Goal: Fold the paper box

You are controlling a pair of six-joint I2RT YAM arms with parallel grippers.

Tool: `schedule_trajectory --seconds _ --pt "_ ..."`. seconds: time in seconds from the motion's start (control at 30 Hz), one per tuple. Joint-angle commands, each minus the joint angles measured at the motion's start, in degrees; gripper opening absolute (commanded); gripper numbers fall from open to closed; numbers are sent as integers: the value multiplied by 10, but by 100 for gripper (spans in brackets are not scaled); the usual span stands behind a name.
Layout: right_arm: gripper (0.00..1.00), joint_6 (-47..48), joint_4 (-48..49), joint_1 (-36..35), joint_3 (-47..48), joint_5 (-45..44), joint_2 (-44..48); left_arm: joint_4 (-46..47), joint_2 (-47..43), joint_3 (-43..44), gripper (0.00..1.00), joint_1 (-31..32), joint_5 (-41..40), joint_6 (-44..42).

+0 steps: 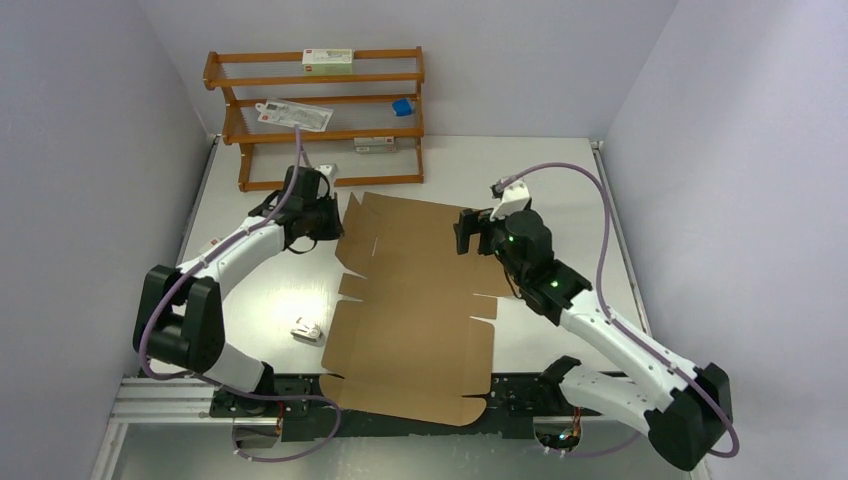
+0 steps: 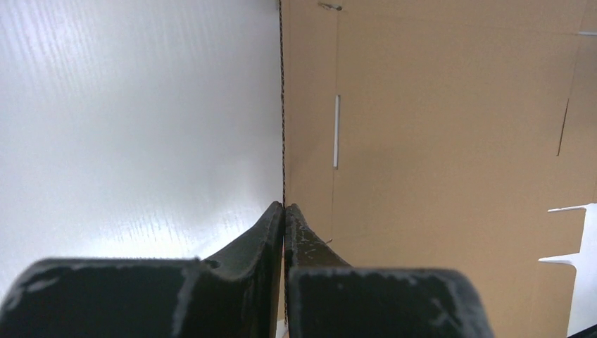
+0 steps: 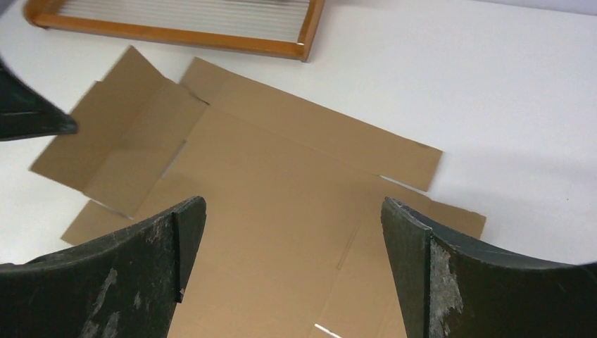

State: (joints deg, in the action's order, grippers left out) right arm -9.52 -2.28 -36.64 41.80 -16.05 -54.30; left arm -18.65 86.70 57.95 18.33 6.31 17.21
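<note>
The paper box point(image 1: 415, 300) is a flat brown die-cut cardboard sheet lying between my two arms, and its near end hangs over the table's front edge. My left gripper point(image 1: 336, 222) is at the sheet's far left flap. In the left wrist view its jaws point(image 2: 284, 208) are shut on the flap's thin edge, with cardboard point(image 2: 436, 141) to the right and white table to the left. My right gripper point(image 1: 463, 232) hovers above the far right part of the sheet. It stands wide open point(image 3: 292, 204), with only flat cardboard point(image 3: 281, 162) showing between its fingers.
An orange-brown wooden rack point(image 1: 320, 120) stands at the back left, holding white cartons point(image 1: 327, 61) and a small blue item point(image 1: 402, 106). Its lower rail point(image 3: 176, 35) runs just beyond the sheet. A small white object point(image 1: 306, 328) lies left of the sheet. Walls close in on both sides.
</note>
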Motion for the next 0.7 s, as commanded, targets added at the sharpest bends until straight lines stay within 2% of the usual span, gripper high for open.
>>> schedule_trajectory --seconds 0.0,0.17,0.43,0.67 --pt "100 22 20 20 35 -15 -51 -12 -28 -10 10 -17 -11 1" --pt "100 4 49 77 55 43 -116 -24 -24 -9 16 -32 -18 -12" --pt "100 -3 66 182 106 192 -236 -37 -12 15 30 -67 5 -29" --pt "100 29 46 223 197 299 -368 -17 42 75 49 -66 115 -17"
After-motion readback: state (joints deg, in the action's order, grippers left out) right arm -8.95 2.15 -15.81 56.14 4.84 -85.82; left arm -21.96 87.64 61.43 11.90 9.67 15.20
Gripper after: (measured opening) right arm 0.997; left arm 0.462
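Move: The left flap's raised outer edge is still between the left fingers, the flap's middle about 3 cm right, 2 cm back and 3 cm below. The far flap's left end lies some 11 cm ahead and 6 cm right of that hand. For the right hand, the far flap's right end is roughly 14 cm ahead, 2 cm right and 19 cm below; the right flap is about 2 cm ahead and 7 cm right. The left flap's edge is carried about 4 cm to the left and let go as the left fingers open to nearly half; that hand then eases forward, back right and slightly up. Meanwhile the wide-open right hand swings some 12 cm forward and 7 cm down, a little right, towards the far flap's right end, tipping about 15 degrees downward and touching nothing. ##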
